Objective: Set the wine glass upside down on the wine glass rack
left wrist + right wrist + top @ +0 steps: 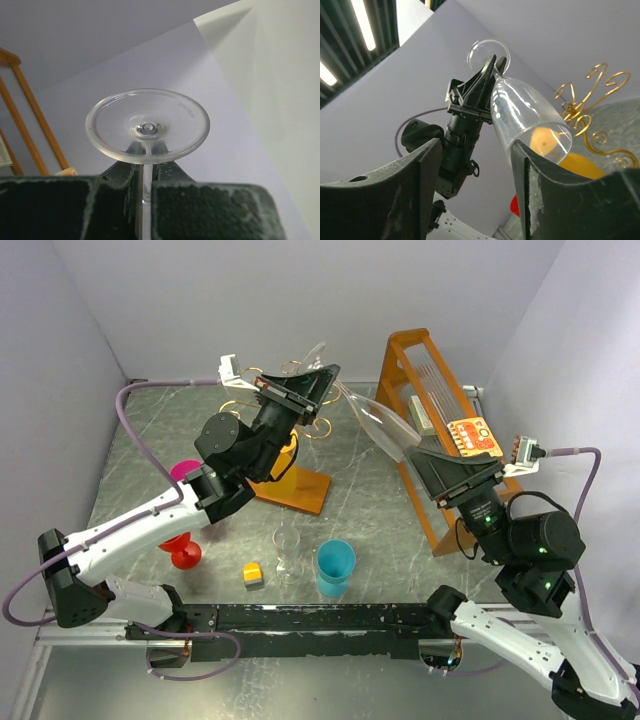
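The clear wine glass [378, 422] hangs in the air, tilted, between the two arms. Its round foot [175, 120] faces the left wrist camera, and my left gripper [144, 167] is shut on the thin stem just below it. In the top view that left gripper [322, 373] sits above the wine glass rack [292, 370], a gold wire tree on an orange-brown base [300, 490]. My right gripper [476, 145] is open, and its right finger overlaps the rim of the bowl [530, 120]. The gold scrolls [585, 100] show behind the bowl.
A tall orange slatted frame [425, 380] stands at the back right, close to the right gripper [428, 458]. On the table near the front are a second small glass [288, 545], a blue cup [335, 566], a yellow block [253, 573] and red and pink items [184, 552].
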Motion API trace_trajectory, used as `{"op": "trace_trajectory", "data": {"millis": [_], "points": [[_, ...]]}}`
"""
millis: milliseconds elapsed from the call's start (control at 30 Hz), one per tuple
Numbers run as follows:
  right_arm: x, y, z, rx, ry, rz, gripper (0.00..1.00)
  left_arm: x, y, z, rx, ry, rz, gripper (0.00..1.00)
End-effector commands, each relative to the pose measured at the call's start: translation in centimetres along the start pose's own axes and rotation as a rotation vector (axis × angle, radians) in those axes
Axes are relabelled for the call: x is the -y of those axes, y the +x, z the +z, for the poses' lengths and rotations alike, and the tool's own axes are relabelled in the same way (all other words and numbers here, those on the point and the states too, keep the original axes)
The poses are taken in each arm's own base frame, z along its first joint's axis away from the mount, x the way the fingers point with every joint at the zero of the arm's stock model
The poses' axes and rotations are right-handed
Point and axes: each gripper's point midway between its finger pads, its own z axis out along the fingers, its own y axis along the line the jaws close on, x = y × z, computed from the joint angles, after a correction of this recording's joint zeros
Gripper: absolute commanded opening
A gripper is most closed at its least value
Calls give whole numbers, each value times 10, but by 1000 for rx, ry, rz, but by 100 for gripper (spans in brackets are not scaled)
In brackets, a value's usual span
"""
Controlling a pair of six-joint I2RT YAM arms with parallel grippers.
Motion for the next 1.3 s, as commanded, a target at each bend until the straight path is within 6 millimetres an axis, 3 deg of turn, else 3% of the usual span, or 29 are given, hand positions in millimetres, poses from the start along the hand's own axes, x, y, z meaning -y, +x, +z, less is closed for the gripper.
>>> {"op": "trace_trajectory", "data": {"millis": [0,167,333,500,633,800,1033,1267], "points": [[-1,1,-9,-39,11,-28,61,16,-20,-7,60,51,60,7],[5,14,-21,-141,27,-138,72,15,-31,-20,66,36,143,7],[-18,31,-40,-291,-147,-318,75,19,-38,-37,36,53,266,7],[-37,35,-49,-367,-250,-410,76,29,-27,-54,-79,130,430,7],[-41,25,-37,-326,-224,-416,77,36,-9,-71,-207,245,602,7],[-38,27,-10,-304,-203,-416,78,28,12,-97,-375,339,762,7],[-25,62,19,-394,-232,-437,77,31,26,-123,-468,445,754,7],[-21,98,27,-504,-329,-420,73,29,39,-130,-526,477,698,7]]}}
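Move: The left hand already holds the clear wine glass by its stem, with the top of the wine glass rack about 8 cm to its left, roughly level fore and aft, and 12 cm below. The yellow glass hanging there lies some 8 cm left, 8 cm back and 18 cm below. From the right hand, just opened at the bowl, the clear glass's middle is about 7 cm ahead, 7 cm left and slightly higher. Back by about 12 cm and then somewhat down, the left hand swings to the near side of the wine glass rack, keeping its pinch on the stem and tilting the glass some 55 degrees so its bowl hangs down. The right hand, fingers spreading wider, backs off, then returns forward and sweeps left about 8 cm beside the glass, rolling left side down. ##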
